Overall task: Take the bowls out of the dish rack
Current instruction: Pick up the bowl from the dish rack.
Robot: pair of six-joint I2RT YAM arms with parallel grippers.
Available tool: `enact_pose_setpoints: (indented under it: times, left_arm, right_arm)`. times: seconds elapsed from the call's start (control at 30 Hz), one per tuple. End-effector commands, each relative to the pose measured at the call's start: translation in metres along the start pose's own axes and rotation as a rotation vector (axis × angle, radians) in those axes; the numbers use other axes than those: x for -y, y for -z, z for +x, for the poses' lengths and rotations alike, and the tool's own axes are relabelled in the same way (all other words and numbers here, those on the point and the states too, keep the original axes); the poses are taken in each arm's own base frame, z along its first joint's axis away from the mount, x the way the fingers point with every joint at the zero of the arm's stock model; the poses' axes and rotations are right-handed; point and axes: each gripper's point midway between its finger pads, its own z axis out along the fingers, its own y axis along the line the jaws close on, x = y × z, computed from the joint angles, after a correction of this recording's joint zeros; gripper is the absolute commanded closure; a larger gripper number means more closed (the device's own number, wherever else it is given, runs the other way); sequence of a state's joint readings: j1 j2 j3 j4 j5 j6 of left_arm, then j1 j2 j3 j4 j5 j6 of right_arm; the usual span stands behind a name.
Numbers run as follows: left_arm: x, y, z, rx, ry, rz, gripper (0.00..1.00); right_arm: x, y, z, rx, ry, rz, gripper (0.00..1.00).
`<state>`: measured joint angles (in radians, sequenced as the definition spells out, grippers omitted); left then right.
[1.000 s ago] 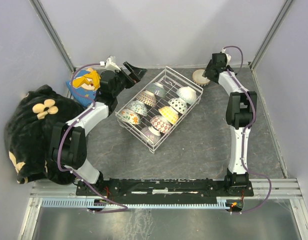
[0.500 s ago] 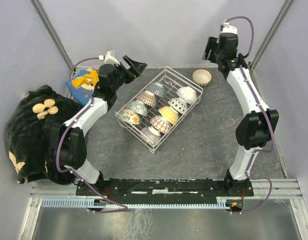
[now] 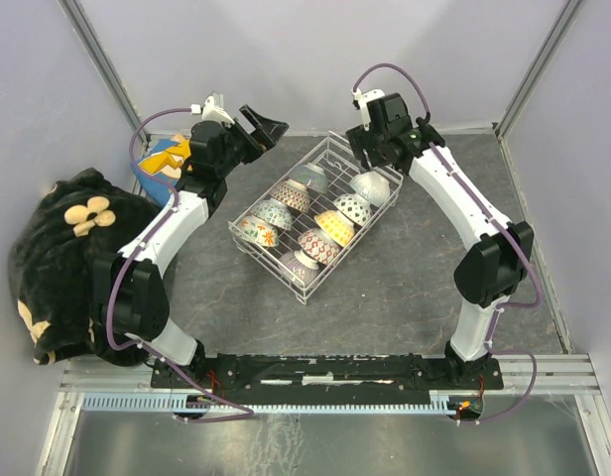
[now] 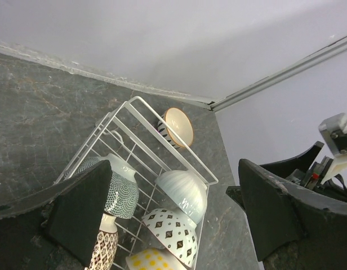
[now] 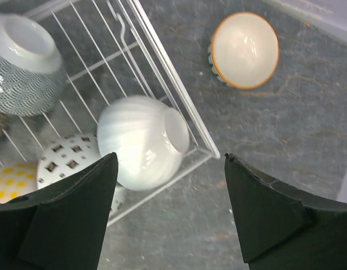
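Note:
The white wire dish rack lies slantwise mid-table with several patterned bowls upside down in it. A plain white bowl sits at its far corner beside a diamond-patterned bowl and a grey dotted bowl. One bowl with an orange rim stands upright on the table just outside the rack; the right arm hides it in the top view. My right gripper hovers open and empty over the rack's far corner. Above the rack's far left side, my left gripper is held open with nothing in it.
A black plush toy with a pale flower fills the table's left side. A blue and yellow item lies behind it. Grey walls and metal corner posts close in the back and sides.
My right gripper moved away from the orange-rimmed bowl at the back right, lifted, and swung left over the rack's far corner, its jaws widening. The left gripper rose a little.

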<state>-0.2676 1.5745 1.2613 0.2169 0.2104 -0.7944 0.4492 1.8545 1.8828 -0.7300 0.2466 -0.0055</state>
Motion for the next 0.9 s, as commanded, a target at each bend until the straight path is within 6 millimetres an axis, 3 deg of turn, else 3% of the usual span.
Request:
enact_pose_setpoints:
  times: [0.0,0.23,0.47,0.87]
  left_arm:
    - [0.022,0.012,-0.027,0.071,-0.049,0.043,0.01]
    - [0.018,0.012,-0.027,0.074,-0.047,0.032,0.01]
    - [0.017,0.01,-0.026,0.068,-0.046,0.03,0.01]
    - [0.01,0.008,-0.027,0.066,-0.044,0.017,0.01]
  right_arm:
    - [0.002,0.013,0.007,-0.067,0.106,0.006,0.16]
    - [-0.03,0.006,0.015,-0.096,0.194,-0.042,0.14]
    - [-0.047,-0.01,0.025,-0.13,0.257,-0.007,0.14]
    - [-0.041,-0.028,0.032,-0.169,0.321,0.115,0.15]
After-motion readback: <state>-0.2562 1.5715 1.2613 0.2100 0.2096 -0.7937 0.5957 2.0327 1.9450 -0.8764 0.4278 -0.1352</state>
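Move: The plain white bowl at the rack's right end lies roughly 16 cm below the right hand, some 3 cm ahead and level with it sideways. The black-dotted bowl leans beside it, about 4 cm back and 5 cm left of the hand; the grey bowl is some 5 cm ahead and 17 cm left. The bowl already on the table stands about 16 cm ahead and 11 cm right. From the left hand the white bowl is some 22 cm right, 3 cm ahead and 22 cm below. Downwards, gathering pace and then easing, the right hand sinks about 7 cm towards the white bowl in the rack, swinging some 3 cm back and, after a small jog right, left on the way. It rolls its left side down by about 20 degrees and tips its fingers a little steeper; they stay wide open. ##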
